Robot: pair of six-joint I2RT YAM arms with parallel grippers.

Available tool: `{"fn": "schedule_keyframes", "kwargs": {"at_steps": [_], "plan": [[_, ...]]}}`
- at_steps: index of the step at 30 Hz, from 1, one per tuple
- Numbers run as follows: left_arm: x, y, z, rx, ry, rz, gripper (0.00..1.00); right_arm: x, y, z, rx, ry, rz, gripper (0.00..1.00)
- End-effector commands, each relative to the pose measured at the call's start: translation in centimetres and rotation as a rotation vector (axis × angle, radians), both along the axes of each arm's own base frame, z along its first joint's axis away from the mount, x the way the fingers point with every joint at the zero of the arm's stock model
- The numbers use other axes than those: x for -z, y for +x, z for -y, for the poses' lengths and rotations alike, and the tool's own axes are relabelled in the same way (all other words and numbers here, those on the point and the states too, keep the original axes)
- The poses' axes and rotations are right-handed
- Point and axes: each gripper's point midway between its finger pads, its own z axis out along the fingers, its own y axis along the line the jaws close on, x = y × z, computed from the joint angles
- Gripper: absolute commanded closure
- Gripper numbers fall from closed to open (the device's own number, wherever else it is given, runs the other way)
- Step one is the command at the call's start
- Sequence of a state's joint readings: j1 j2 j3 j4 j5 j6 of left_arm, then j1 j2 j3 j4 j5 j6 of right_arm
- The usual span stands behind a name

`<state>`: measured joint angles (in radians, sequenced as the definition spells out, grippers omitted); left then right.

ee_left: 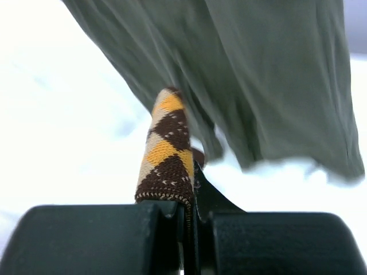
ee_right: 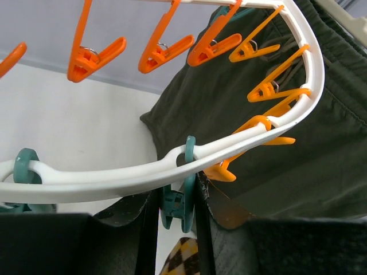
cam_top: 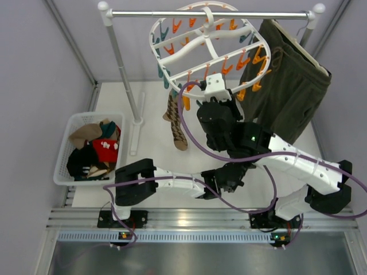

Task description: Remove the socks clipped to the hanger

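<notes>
The hanger (cam_top: 206, 46) hangs from the rail, its white rim (ee_right: 114, 177) crossing the right wrist view. My right gripper (ee_right: 175, 195) reaches up at the near rim (cam_top: 212, 80), its fingers pressed on either side of a teal clip (ee_right: 178, 206). A brown and yellow argyle sock (ee_right: 184, 259) is free of that clip, below it. My left gripper (ee_left: 192, 200) is shut on the cuff of this argyle sock (ee_left: 166, 154); in the top view the right arm hides it. A second argyle sock (cam_top: 175, 123) dangles from the hanger's left side.
Dark green shorts (cam_top: 287, 91) hang at the right, close behind both grippers (ee_right: 321, 143). A white basket (cam_top: 66, 166) at the left holds several socks (cam_top: 97, 146). The rail's post (cam_top: 123, 69) stands between basket and hanger. Orange clips (ee_right: 166, 48) line the rim.
</notes>
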<state>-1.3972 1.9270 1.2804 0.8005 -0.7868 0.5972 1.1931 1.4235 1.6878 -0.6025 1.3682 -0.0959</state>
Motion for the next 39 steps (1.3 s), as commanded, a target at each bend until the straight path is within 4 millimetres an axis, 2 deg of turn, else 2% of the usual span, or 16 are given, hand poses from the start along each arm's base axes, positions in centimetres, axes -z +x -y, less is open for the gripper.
{"fn": "schedule_keyframes", "kwargs": {"at_steps": [1,2,3,5,7,10,14,18,22,27,29,30,32,34,35,39], "plan": [[-0.9,0.0,-2.9,-0.012,-0.155,-0.086,1.0,-1.7,0.0,1.1,0.006,0.113,0.04,0.87],[-0.5,0.0,-3.6,-0.018,-0.167,-0.105,1.0,-1.7,0.1,1.2,-0.004,0.123,0.038,0.85],[1.4,-0.1,-4.8,-0.023,-0.174,-0.151,1.0,-1.7,-0.1,1.6,-0.018,0.14,0.037,0.85],[0.8,-0.4,-6.9,-0.029,-0.221,-0.195,1.0,-1.5,0.1,1.1,-0.091,0.186,0.024,0.83],[2.8,-0.4,-9.2,-0.056,-0.243,-0.266,1.0,-1.2,-0.1,0.8,-0.19,0.244,0.007,0.83],[3.4,-0.5,-13.3,-0.125,-0.274,-0.313,1.0,-0.9,-0.3,0.5,-0.314,0.318,-0.006,0.79],[3.4,-0.4,-18.9,-0.262,-0.328,-0.371,1.0,-0.9,-0.1,1.6,-0.381,0.413,0.002,0.79],[2.8,0.4,-26.6,-0.468,-0.462,-0.436,1.0,-1.2,-0.1,2.8,-0.418,0.456,0.029,0.79],[2.4,1.4,-32.5,-0.61,-0.569,-0.447,1.0,-1.5,0.0,2.3,-0.487,0.472,0.031,0.78],[2.0,3.1,-38.9,-0.799,-0.704,-0.427,1.0,-1.3,0.4,1.6,-0.554,0.468,0.017,0.77],[2.8,4.2,-40.2,-0.827,-0.691,-0.491,1.0,-1.2,0.5,1.2,-0.578,0.479,0.017,0.75],[3.0,5.4,-43.7,-0.937,-0.727,-0.478,1.0,-1.1,0.5,1.1,-0.587,0.48,0.015,0.75],[3.5,6.5,-46.6,-1.022,-0.748,-0.502,1.0,-0.8,0.5,0.8,-0.612,0.485,0.01,0.73],[4.2,7.2,-51.0,-1.136,-0.814,-0.518,1.0,-0.8,0.3,0.6,-0.632,0.49,0.009,0.73],[4.3,7.3,-54.2,-1.228,-0.858,-0.498,1.0,-0.8,0.3,0.4,-0.64,0.488,0.007,0.73],[3.7,7.2,-59.7,-1.388,-0.904,-0.444,1.0,-0.6,0.3,0.5,-0.647,0.478,-0.001,0.73]]}}
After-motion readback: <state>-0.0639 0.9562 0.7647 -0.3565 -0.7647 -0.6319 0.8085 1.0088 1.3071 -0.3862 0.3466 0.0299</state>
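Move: The argyle sock is already in the left fingers, free of its clip; the laundry basket it goes to lies about 59 cm to that hand's left, some 8 cm farther out and 23 cm lower. A checked sock still hangs roughly 16 cm left of the left hand, 6 cm ahead and 3 cm higher. The teal clip is between the right fingers; that hanging sock is some 15 cm left of it, 3 cm ahead and 12 cm lower. The argyle sock, kept pinched, first dips about 6 cm with the left hand, then sweeps fast left, nearly 60 cm in all and a little forward, to the basket, the wrist swinging counter-clockwise and the fingers tipping down. The right hand keeps the teal clip, shifting 4 cm right and back while turning some 35 degrees counter-clockwise, its squeeze finally easing. ##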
